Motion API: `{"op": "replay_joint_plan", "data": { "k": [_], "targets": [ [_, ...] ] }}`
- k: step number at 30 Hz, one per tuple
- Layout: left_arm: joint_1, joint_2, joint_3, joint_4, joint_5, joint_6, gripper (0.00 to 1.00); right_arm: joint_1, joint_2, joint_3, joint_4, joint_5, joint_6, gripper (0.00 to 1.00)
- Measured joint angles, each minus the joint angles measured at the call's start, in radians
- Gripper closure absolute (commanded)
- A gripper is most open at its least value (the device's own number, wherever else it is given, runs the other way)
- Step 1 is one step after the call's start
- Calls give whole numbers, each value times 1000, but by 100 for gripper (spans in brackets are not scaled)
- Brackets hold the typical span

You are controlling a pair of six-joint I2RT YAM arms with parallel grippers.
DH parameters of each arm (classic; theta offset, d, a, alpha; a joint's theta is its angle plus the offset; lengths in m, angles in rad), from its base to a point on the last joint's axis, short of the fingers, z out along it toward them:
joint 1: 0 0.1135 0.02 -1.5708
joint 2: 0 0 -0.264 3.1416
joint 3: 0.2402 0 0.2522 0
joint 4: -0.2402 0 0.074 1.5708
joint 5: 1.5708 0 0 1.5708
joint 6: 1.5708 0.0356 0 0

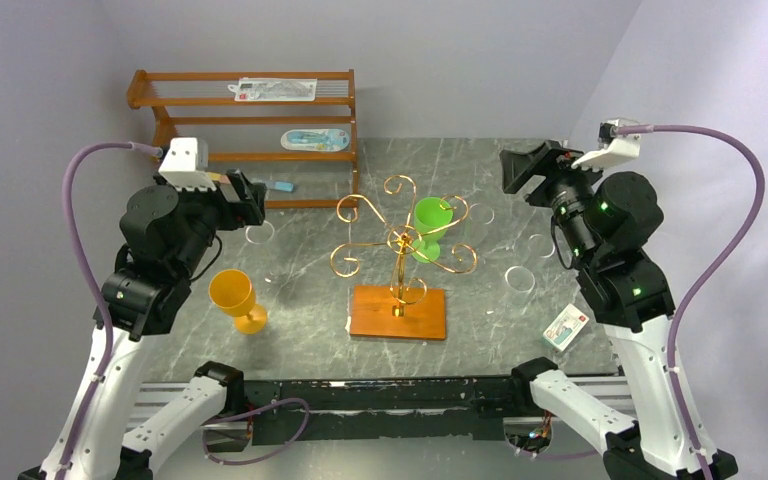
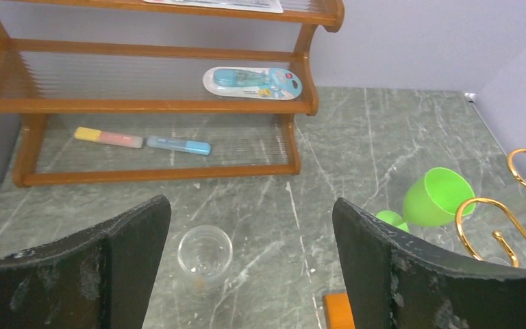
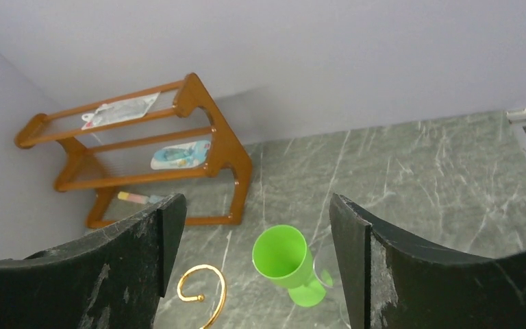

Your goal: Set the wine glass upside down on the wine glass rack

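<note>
The gold wire wine glass rack (image 1: 397,243) stands mid-table on its orange-brown wooden base (image 1: 398,312); no glass hangs on it. A green wine glass (image 1: 431,228) stands upright just behind it, also seen as the green glass (image 3: 284,259) below my right gripper (image 3: 255,199) and the green glass (image 2: 435,199) at right in the left wrist view. An orange wine glass (image 1: 235,298) stands upright at front left. My left gripper (image 2: 250,205) is open above a clear glass (image 2: 205,252). Both grippers, left (image 1: 250,198) and right (image 1: 520,168), hover open and hold nothing.
A brown slatted shelf unit (image 1: 245,130) with packets and markers fills the back left. Clear glasses stand on the table, one left of the rack (image 1: 258,233) and others at right (image 1: 520,279). A small card box (image 1: 565,327) lies near the right arm's base.
</note>
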State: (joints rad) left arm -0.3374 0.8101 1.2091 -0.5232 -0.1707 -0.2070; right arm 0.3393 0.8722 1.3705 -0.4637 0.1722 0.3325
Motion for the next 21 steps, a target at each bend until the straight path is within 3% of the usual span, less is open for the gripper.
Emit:
{"op": "replay_joint_plan", "data": {
  "k": [14,21],
  "targets": [
    [0,56,-31,2,166,-48,3,0,64,0,-196,69,39,25],
    [0,-5,-67,47,219,-48,3,0,209,13,-304,79,49,53]
  ]
}}
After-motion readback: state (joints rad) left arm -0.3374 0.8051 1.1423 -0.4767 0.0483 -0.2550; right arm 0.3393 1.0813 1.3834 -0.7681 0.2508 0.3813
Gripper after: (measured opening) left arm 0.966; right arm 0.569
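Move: The clear wine glass beside the green one stands about 15 cm ahead of the right hand, roughly 1 cm to its left and 37 cm below. The green wine glass is about 16 cm ahead and 10 cm left, another clear glass some 6 cm ahead and 12 cm right, and the gold rack about 1 cm back and 18 cm left. From the left hand, the first clear glass lies roughly 15 cm ahead, 41 cm right and 30 cm below. Towards the clear wine glass beside the green one the right hand sinks about 12 cm, ever faster, easing some 3 cm forward at the end, while its level fingers tip down by nearly 30 degrees and close partway, touching nothing. The left hand, empty and wide open, drifts 4 cm right towards the rack side, dips about 3 cm, then starts back up, turning some 10 degrees clockwise. ##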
